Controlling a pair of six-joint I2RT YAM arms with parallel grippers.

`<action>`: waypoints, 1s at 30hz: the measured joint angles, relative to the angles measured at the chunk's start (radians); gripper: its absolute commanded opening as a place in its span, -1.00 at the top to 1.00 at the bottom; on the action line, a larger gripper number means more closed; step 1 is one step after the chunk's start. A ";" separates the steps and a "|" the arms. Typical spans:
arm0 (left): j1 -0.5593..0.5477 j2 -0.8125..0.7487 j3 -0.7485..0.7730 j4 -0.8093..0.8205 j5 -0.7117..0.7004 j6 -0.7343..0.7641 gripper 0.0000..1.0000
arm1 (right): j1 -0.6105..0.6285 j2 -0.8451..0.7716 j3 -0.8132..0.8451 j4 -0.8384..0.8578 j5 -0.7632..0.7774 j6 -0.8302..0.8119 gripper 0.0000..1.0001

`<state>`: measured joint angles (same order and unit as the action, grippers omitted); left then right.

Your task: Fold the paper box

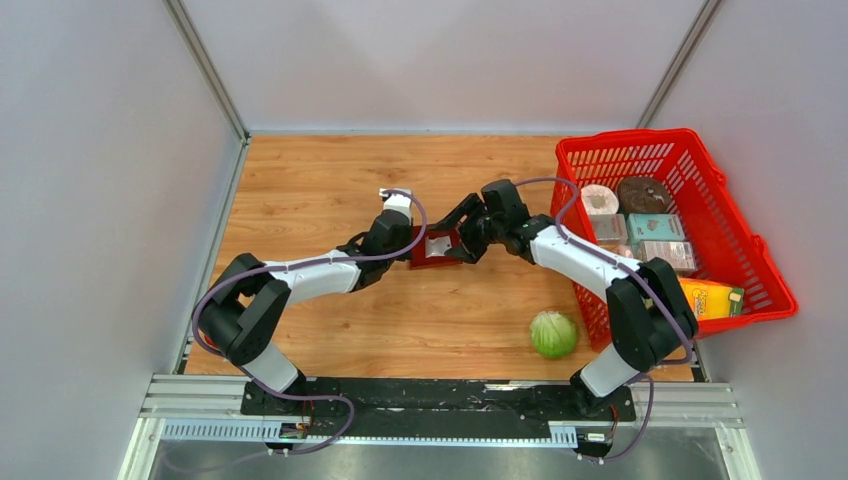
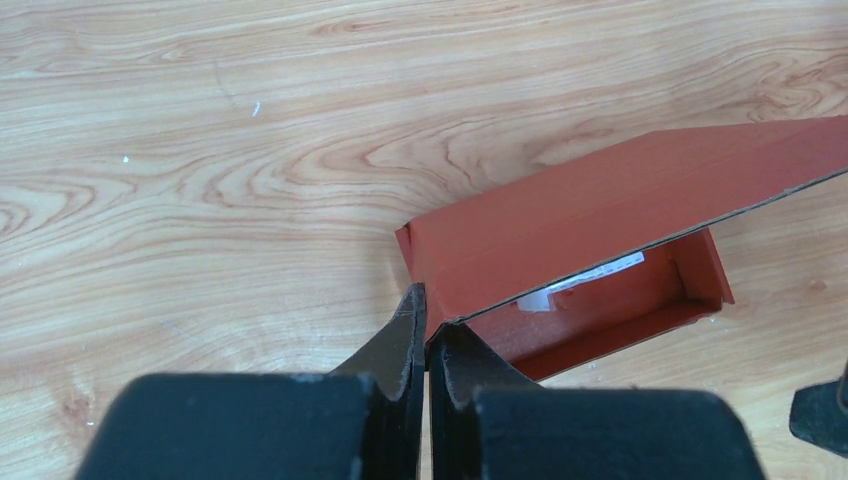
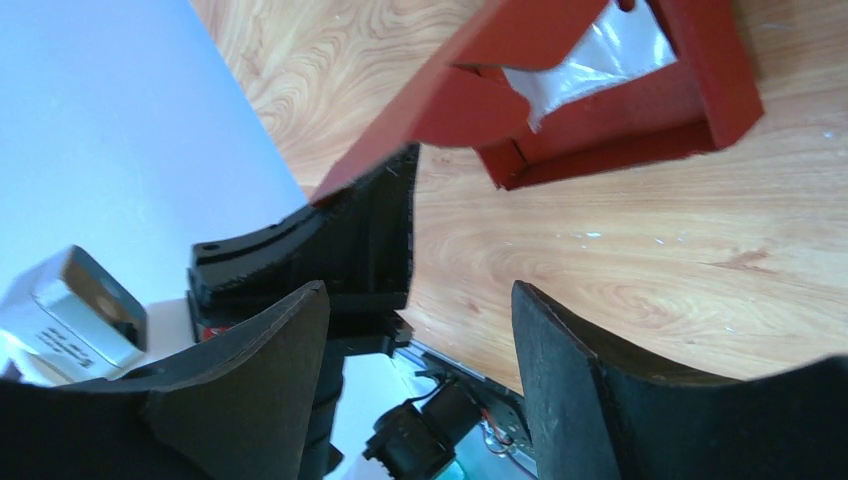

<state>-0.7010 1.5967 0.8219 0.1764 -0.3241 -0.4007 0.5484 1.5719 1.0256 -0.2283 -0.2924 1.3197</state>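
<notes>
The paper box [image 1: 437, 248] is a dark red cardboard tray lying mid-table between both arms. In the left wrist view its lid panel [image 2: 600, 210] slants up over the open tray, which has a clear plastic window inside. My left gripper [image 2: 428, 322] is shut on the lid's near corner. In the top view that gripper [image 1: 413, 243] is at the box's left side and my right gripper [image 1: 463, 240] at its right side. From the right wrist the box [image 3: 725, 80] lies beyond my right gripper [image 3: 415, 290], which is open and holds nothing; the left fingers [image 3: 370, 230] pinch the raised flap.
A bright red mesh basket [image 1: 755, 235] with several packaged goods stands at the right edge of the table. A green cabbage [image 1: 553, 334] lies on the wood near the right arm's base. Grey walls enclose the table on three sides.
</notes>
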 measured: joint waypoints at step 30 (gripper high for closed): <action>-0.010 0.000 -0.006 0.006 -0.014 0.023 0.98 | -0.068 0.031 -0.041 0.167 0.064 -1.244 0.30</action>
<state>-0.7113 1.5967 0.8162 0.1829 -0.3378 -0.3775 0.4808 1.6028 0.9844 -0.0608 -0.2279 0.0761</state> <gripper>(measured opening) 0.021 0.386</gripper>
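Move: The raised lid's right side flap, which the right hand heads for, lies roughly 3 cm ahead of that hand, 4 cm to its right and 4 cm lower. The box tray sits about 3 cm ahead, level sideways and some 11 cm below, with the white packet in it about 2 cm ahead, 1 cm right and equally low. From the left hand, which pinches the lid's near left corner, the flap is about 11 cm right, 1 cm ahead, at nearly its height. Rightward and forward, in an arc, the right hand swings around to the flap side of the lid: it first rises nearly 3 cm, then sinks about 6 cm to beside the flap. On the way it rolls some 70 degrees about its own fingers, counter-clockwise seen from behind, while they close from wide to under half open. The left hand stays, keeping its pinch on the lid corner. ##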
